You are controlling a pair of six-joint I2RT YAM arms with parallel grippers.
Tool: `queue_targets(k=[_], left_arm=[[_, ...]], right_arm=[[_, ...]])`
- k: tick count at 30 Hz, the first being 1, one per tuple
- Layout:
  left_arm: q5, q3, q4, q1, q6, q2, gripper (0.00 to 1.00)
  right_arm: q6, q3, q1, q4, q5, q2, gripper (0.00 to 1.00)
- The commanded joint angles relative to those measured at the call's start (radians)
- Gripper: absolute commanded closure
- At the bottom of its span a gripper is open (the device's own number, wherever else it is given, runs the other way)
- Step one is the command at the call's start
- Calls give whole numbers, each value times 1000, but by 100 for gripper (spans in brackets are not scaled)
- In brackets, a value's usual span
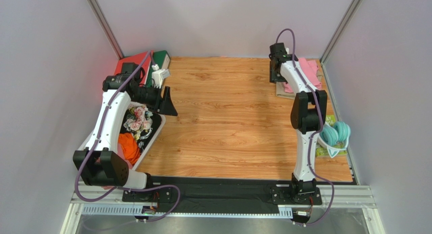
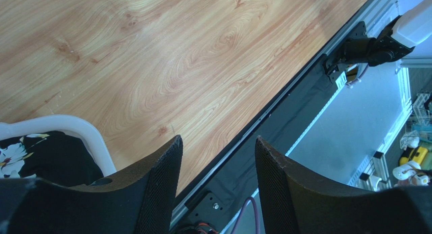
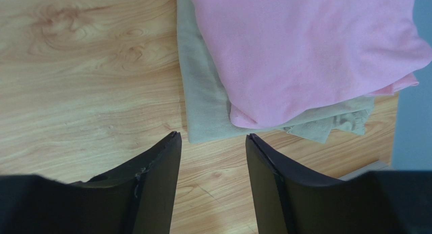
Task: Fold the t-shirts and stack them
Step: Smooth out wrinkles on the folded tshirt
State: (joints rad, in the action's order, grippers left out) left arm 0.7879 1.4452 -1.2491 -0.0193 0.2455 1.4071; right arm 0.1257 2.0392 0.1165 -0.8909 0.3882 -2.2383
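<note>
Two folded t-shirts lie stacked at the table's far right corner. The light pink one (image 1: pixel 310 72) (image 3: pixel 304 51) rests on top of the khaki-beige one (image 1: pixel 285 90) (image 3: pixel 203 107), whose edges stick out below and to the left. My right gripper (image 1: pixel 277 74) (image 3: pixel 213 143) hovers just left of the stack, open, with only bare wood between its fingers. My left gripper (image 1: pixel 169 103) (image 2: pixel 218 143) hangs over the table's left side beside a basket, open and holding nothing.
A white basket (image 1: pixel 152 138) (image 2: pixel 86 130) at the left holds floral and orange cloth. Red (image 1: pixel 133 63) and green (image 1: pixel 162 58) flat items lie at the back left. Teal rolled-up items sit in a small white basket at the right edge. Walls close in on three sides.
</note>
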Motion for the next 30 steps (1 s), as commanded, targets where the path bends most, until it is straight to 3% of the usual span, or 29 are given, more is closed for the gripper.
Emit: queue_targets(k=[1,4,7,30], left_arm=[[27,4,-4,-2,20,-25,38],[28,4,-7,-2,24,-28,38],[27,3,-7,-2,26,-30,38],[25,29,-16,-2,31,-16,38]], right_arm=[[-24,13,0,-3,123,-4,49],[-24,-8,-8,7,150,6,41],[-21,-11,-15,7,153,5,40],[14,62,-64,-23,117,-126,48]])
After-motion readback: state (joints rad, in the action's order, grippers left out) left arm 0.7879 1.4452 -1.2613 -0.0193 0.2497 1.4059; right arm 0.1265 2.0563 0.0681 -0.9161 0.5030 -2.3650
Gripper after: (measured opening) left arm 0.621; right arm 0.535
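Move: The right hand hovers half-open just left of the stack. The middle of the folded pink t-shirt lies about 7 cm ahead, 12 cm to the right and 6 cm below, and its near-left corner is about 4 cm to the right and 5 cm lower. Beneath it, the beige t-shirt's middle is about 4 cm ahead, 11 cm right and 8 cm below. From the left hand, the pink t-shirt lies some 32 cm ahead, 58 cm right and 19 cm lower. Rightward first, nearly level for about 4 cm, then down about 5 cm, the right hand comes onto the near-left corner of the folded pink t-shirt. The fingers stay roughly half-open and swing some 10 degrees to point more to the right, and their tips come to touch the cloth beside its near edge. ##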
